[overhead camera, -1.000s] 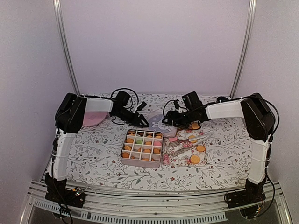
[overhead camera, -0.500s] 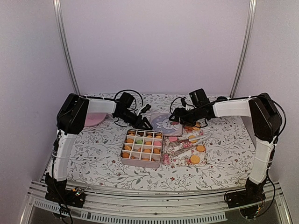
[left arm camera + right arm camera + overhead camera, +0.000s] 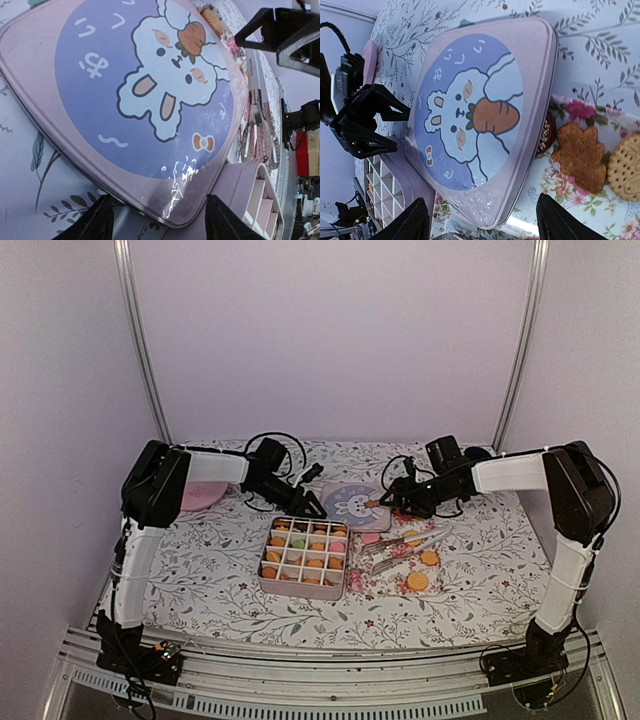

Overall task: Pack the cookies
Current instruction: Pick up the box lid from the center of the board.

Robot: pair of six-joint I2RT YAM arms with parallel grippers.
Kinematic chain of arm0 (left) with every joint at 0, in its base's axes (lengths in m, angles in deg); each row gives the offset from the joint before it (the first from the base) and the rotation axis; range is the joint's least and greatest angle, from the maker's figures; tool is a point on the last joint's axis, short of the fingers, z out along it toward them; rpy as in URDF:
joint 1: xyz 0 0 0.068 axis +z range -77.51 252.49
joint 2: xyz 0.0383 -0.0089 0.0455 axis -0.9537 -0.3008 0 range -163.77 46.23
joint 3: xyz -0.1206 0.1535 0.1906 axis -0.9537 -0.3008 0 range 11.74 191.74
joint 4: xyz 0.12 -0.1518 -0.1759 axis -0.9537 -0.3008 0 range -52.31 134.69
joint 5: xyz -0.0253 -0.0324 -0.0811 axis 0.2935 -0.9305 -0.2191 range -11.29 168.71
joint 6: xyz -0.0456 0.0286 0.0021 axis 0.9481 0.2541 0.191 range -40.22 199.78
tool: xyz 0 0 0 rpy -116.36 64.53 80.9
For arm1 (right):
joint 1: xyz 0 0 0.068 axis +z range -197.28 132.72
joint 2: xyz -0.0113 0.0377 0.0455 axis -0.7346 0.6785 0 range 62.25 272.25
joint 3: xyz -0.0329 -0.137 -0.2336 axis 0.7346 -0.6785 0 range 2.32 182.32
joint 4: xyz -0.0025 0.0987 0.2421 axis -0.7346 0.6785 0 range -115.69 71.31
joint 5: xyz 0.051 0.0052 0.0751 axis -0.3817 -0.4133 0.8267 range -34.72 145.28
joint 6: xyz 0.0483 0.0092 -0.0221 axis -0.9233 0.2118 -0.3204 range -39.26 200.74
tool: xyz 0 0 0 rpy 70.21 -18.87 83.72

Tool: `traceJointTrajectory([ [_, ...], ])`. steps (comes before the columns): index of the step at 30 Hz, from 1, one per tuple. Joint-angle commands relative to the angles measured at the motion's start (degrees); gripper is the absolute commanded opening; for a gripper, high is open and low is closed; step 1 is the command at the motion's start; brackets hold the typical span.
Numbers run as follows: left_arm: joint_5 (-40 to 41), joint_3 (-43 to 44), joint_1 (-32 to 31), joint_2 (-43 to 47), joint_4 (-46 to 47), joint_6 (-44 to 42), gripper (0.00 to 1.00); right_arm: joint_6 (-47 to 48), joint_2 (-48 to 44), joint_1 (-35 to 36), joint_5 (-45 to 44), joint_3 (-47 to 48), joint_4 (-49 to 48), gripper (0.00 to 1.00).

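Cookies (image 3: 315, 563) fill several cells of the pink grid box (image 3: 267, 578). More cookies (image 3: 417, 581) lie on a floral napkin to its right, and they show as brown and golden biscuits (image 3: 580, 152) in the right wrist view. A pink lid with a bunny picture (image 3: 352, 505) lies just behind the box. My left gripper (image 3: 308, 505) is open at the lid's left corner, which sits between its fingers (image 3: 102, 220). My right gripper (image 3: 385, 500) is open at the opposite corner of the lid (image 3: 480, 115), its fingertips (image 3: 565, 220) apart from it.
Metal tongs (image 3: 400, 543) lie on the floral napkin (image 3: 385, 580) between the box and the loose cookies. A pink plate (image 3: 195, 495) sits at the back left under the left arm. Frame posts and walls stand at the back and sides.
My right arm has drawn back to the right, to the lid's edge, and its jaws have narrowed slightly. The lid's bunny face now shows more fully. The left arm has hardly moved.
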Motion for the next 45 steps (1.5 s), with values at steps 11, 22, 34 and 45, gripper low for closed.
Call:
traceJointTrajectory([
  [11, -0.93, -1.30, 0.24, -0.32, -1.70, -0.89, 0.63, -3.02, 2.33, 0.23, 6.12, -3.90, -3.43, 0.68],
  [22, -1.28, -1.22, -0.07, -0.21, -1.69, -0.97, 0.63, -5.93, 2.22, 0.37, 8.32, -3.90, -6.86, 0.58],
  [34, -0.59, 0.21, -0.40, -0.32, -2.73, -1.71, 0.63, -15.17, -2.48, 0.78, 13.42, -8.06, -20.17, 0.54],
  [45, 1.43, 0.38, -0.51, 0.79, -3.93, -3.68, 0.63, -24.04, -1.12, 1.38, 14.28, -10.01, -29.73, 0.52],
])
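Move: Beyond and to the left of the right fingers lies the box lid, its middle about 7 cm left, 3 cm ahead and 6 cm lower, with its near right corner just below the open fingertips. From that hand the compartment box sits some 17 cm left and 12 cm back, and the tongs about 3 cm right and 7 cm back, both lower. From the left hand the lid's middle is roughly 8 cm right, 3 cm ahead and slightly lower. Dipping back and down by 2 to 3 cm onto the lid's near right corner, the right hand closes partway and pinches its rim, then lifts it about 5 cm while working some 3 cm left towards the other gripper, the fingers tilting up by roughly 20 degrees. The left hand stays put, its parted fingers still straddling the lid's near left corner. ##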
